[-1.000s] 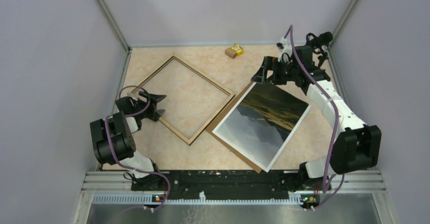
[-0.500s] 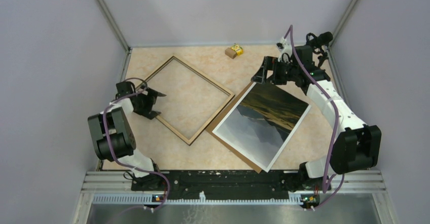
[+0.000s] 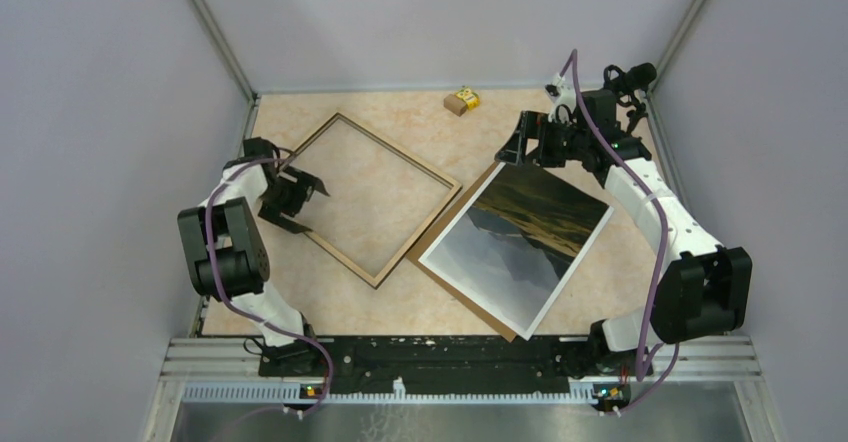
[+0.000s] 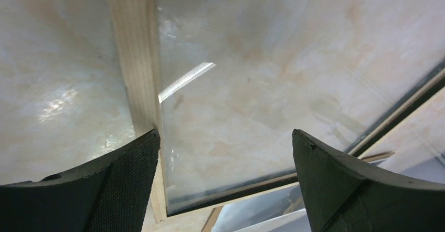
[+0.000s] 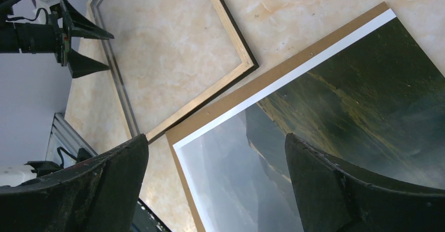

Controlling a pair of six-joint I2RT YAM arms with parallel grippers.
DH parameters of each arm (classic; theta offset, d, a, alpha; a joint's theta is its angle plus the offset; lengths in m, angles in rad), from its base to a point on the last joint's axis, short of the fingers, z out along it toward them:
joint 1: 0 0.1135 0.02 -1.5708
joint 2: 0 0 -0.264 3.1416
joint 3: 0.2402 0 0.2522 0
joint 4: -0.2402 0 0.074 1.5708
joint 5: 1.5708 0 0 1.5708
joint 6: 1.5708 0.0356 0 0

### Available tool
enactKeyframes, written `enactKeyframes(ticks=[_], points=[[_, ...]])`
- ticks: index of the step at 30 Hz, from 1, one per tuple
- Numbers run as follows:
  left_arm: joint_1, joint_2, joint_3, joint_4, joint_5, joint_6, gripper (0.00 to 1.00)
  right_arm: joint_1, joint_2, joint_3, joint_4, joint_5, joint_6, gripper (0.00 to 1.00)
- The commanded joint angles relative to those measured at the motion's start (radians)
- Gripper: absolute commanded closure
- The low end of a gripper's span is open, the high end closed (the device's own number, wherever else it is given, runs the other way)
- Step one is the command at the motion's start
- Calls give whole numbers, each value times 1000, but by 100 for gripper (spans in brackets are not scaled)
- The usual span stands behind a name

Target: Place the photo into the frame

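Note:
The frame (image 3: 402, 150) lies flat as a diamond at centre-left, with its light-wood rim (image 4: 137, 59) up. The photo (image 3: 520, 237) of grey mountains lies to its right on a brown backing board (image 3: 460, 300), beside the frame's lower-right side. My left gripper (image 3: 308, 207) hovers open over the frame's left corner, nothing between its fingers (image 4: 126, 179). My right gripper (image 3: 512, 142) hangs open above the photo's far corner. In the right wrist view the photo (image 5: 341, 111), the board's edge (image 5: 273, 80) and the frame (image 5: 231, 32) show beyond the gripper (image 5: 215, 137).
A small yellow-brown box (image 3: 462, 100) sits at the table's back edge. Grey walls close in on the left, right and back. A metal rail (image 3: 450, 354) with the arm bases runs along the near edge.
My left arm has swung toward the back, turning its gripper in place over the frame's left corner, and its jaws have opened slightly wider. The right arm and photo have not moved; the frame has turned slightly.

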Motion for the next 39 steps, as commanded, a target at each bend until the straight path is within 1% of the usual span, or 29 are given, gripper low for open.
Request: enactKeyframes(ticks=[1, 7, 10, 11, 12, 15, 18, 20, 23, 25, 28, 32, 34, 36, 39], points=[[-3, -18, 56, -138, -90, -19, 2, 0, -34, 6, 32, -19, 0, 1], [-4, -61, 73, -152, -93, -17, 2, -1, -32, 6, 32, -18, 0, 1], [-24, -81, 92, -124, -130, 39, 2, -1, -32, 6, 32, -19, 0, 1], [-31, -84, 101, -112, -135, 73, 2, -1, -32, 5, 32, -20, 0, 1], [-38, -86, 108, -83, -112, 123, 2, -1, -32, 5, 31, -21, -2, 1], [-86, -113, 122, 18, 27, 311, 2, 2, -31, 5, 30, -19, -4, 1], [-191, -177, 123, 133, 67, 432, 2, 6, -27, 5, 23, -10, -8, 1], [-294, -207, 120, 208, 92, 494, 2, 9, -23, 8, 21, -4, -11, 1], [-412, -211, 129, 290, 177, 569, 2, 13, -13, 20, -5, 27, -20, 1], [-492, -185, 153, 292, 199, 606, 2, 17, -9, 33, -33, 55, -26, 1], [-605, -107, 209, 249, 223, 636, 2, 23, -29, 24, -68, 86, -20, 1], [-718, 24, 299, 172, 307, 615, 2, 23, -127, -111, -67, 163, 42, 1], [-771, 66, 307, 171, 334, 596, 2, 24, -182, -194, -82, 239, 97, 1], [-821, 108, 309, 167, 365, 585, 2, 24, -230, -257, -134, 356, 178, 1], [-882, 181, 314, 134, 419, 595, 2, 22, -305, -355, -186, 481, 295, 1]])
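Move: The photo's middle lies about 44 cm to the left hand's right, roughly 5 cm back and 4 cm below; from the right hand it is about 7 cm back, nearly straight below, some 21 cm down. The frame's middle is about 9 cm to the left hand's right and 4 cm ahead. From the left hand, the exposed strip of brown backing board along the photo's left edge is roughly 32 cm right and 1 cm ahead. Ease the open left gripper slightly back off the frame's near-left rail, then swing it right some 32 cm, lifting it about 13 cm over the frame before sinking about 5 cm towards the photo. Turn the wrist about 80 degrees clockwise on the way. Late on, start the open right gripper down, back and a little right towards the photo. ##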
